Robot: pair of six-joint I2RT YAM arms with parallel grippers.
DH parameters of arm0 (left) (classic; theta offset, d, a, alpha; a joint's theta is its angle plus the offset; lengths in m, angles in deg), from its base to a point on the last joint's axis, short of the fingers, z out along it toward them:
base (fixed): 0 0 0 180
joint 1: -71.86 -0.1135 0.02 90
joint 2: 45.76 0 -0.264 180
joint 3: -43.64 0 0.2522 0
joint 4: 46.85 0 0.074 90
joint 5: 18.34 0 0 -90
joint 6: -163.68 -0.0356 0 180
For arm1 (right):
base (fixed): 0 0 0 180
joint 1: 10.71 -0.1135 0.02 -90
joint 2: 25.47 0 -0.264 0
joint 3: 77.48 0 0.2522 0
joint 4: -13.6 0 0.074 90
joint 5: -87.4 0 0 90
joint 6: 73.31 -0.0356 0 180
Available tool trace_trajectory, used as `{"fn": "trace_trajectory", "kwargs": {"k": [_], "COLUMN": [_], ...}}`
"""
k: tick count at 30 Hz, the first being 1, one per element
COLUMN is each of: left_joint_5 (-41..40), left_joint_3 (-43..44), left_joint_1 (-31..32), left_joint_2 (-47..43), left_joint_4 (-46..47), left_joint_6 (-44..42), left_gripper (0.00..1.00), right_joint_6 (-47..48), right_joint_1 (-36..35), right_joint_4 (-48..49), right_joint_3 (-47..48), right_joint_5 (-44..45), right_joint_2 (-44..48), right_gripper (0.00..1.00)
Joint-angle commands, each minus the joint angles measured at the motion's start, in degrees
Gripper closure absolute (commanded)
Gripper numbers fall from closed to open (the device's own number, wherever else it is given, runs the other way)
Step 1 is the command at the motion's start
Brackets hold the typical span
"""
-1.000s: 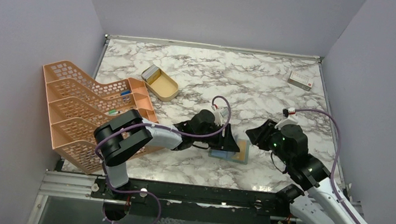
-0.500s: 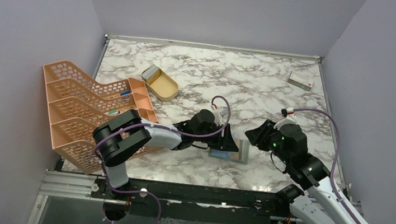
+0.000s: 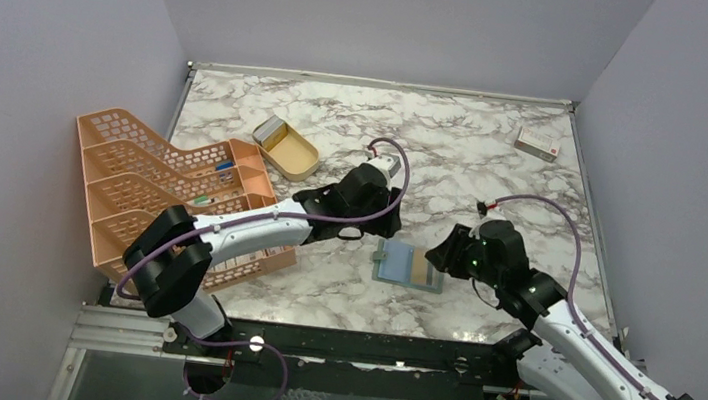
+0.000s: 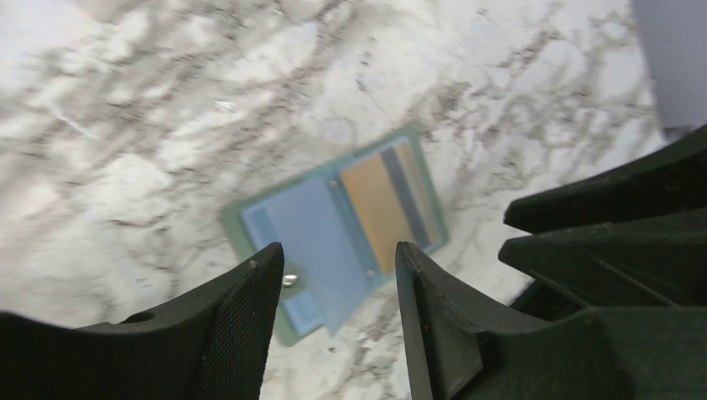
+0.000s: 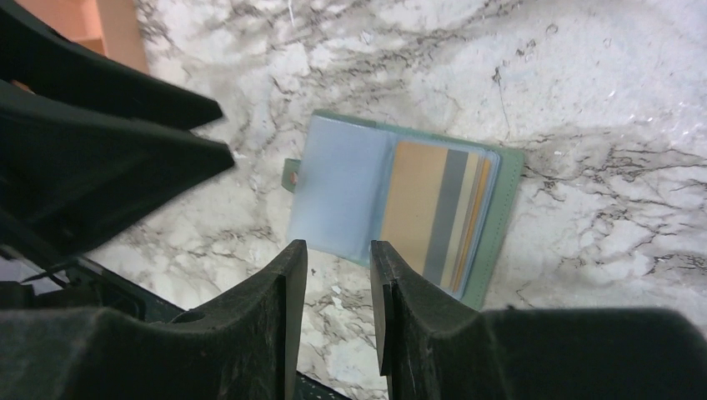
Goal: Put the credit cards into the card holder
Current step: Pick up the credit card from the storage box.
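The card holder (image 3: 393, 262) lies open and flat on the marble, pale blue inner face on the left, grey-green rim showing. Tan-orange credit cards (image 3: 420, 266) with a grey stripe sit in its right half; the right wrist view shows the card holder (image 5: 342, 187) and the stacked credit cards (image 5: 421, 208). My left gripper (image 3: 380, 227) hovers just beyond the holder's far-left corner, open and empty (image 4: 338, 258); in its view lie the card holder (image 4: 308, 229) and a credit card (image 4: 377, 208). My right gripper (image 3: 440, 253) hangs at the holder's right edge, jaws slightly apart, empty (image 5: 338, 250).
An orange mesh rack (image 3: 143, 201) stands at the left. An open gold oval tin (image 3: 286, 148) lies behind the left arm. A white box with a red mark (image 3: 538, 142) sits at the far right corner. The table's front rail (image 3: 353, 346) runs close below the holder.
My left gripper has lifted off the holder and drawn back toward the far left, uncovering it. My right gripper has shifted left and nearer to the holder's right edge.
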Motion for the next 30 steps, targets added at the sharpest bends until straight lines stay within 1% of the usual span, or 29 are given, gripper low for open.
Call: {"fn": "trace_trajectory", "kwargs": {"k": [1,5,9,14,16,19,20,24,28,30], "left_joint_5": [-12.0,-12.7,-17.8,-21.7,-23.6,-25.2,-25.7,-25.9,-30.3,-30.1], "left_joint_3": [6.7,11.9,17.2,21.8,24.0,25.0,25.2,27.0,28.9,30.5], "left_joint_1": [-3.6,-10.0,-15.0,-20.8,-22.5,-25.0,-25.6,-27.4,-29.7,-31.7], "left_joint_2": [-1.3,0.3,2.5,6.1,8.0,9.8,11.7,15.3,19.4,21.7], "left_joint_4": [-14.0,-19.4,-23.3,-25.5,-26.2,-26.1,-25.9,-25.0,-21.9,-21.5], "left_joint_6": [-12.3,-18.9,-26.8,-34.7,-36.5,-38.8,-39.4,-42.1,-45.4,-45.5], "left_gripper": [0.45,0.45,0.45,0.44,0.44,0.44,0.45,0.44,0.44,0.44], "right_joint_6": [1.6,2.0,3.0,4.0,3.8,3.8,3.9,4.3,4.7,4.5], "right_joint_1": [-0.3,-0.3,-0.3,-0.2,-0.3,-0.2,-0.2,-0.3,-0.2,-0.2], "right_joint_4": [3.8,5.3,6.8,7.2,7.3,7.9,8.2,9.7,9.3,9.3], "right_joint_3": [-1.6,-2.4,-2.9,-2.9,-3.0,-3.6,-4.0,-4.1,-2.8,-2.8], "right_joint_5": [-3.8,-5.5,-6.7,-7.2,-7.7,-8.3,-8.4,-8.7,-9.1,-9.0], "right_joint_2": [-2.2,-3.0,-2.6,-3.7,-4.1,-3.6,-3.5,-4.2,-6.0,-6.2], "right_gripper": [0.65,0.65,0.65,0.65,0.65,0.65,0.65,0.65,0.65,0.65]}}
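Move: The credit cards stand in the far left end of the storage box, some 31 cm left of the empty left hand, about 25 cm ahead and 6 cm lower. The box's middle is roughly 27 cm left and 22 cm ahead; the card holder lies about 6 cm right and 5 cm back, some 8 cm below. From the right hand the cards are about 30 cm ahead and 48 cm left. Half-open left hand sweeps about 25 cm left, 20 forward, towards the boxed cards, rolling; right hand sinks 3 cm. ##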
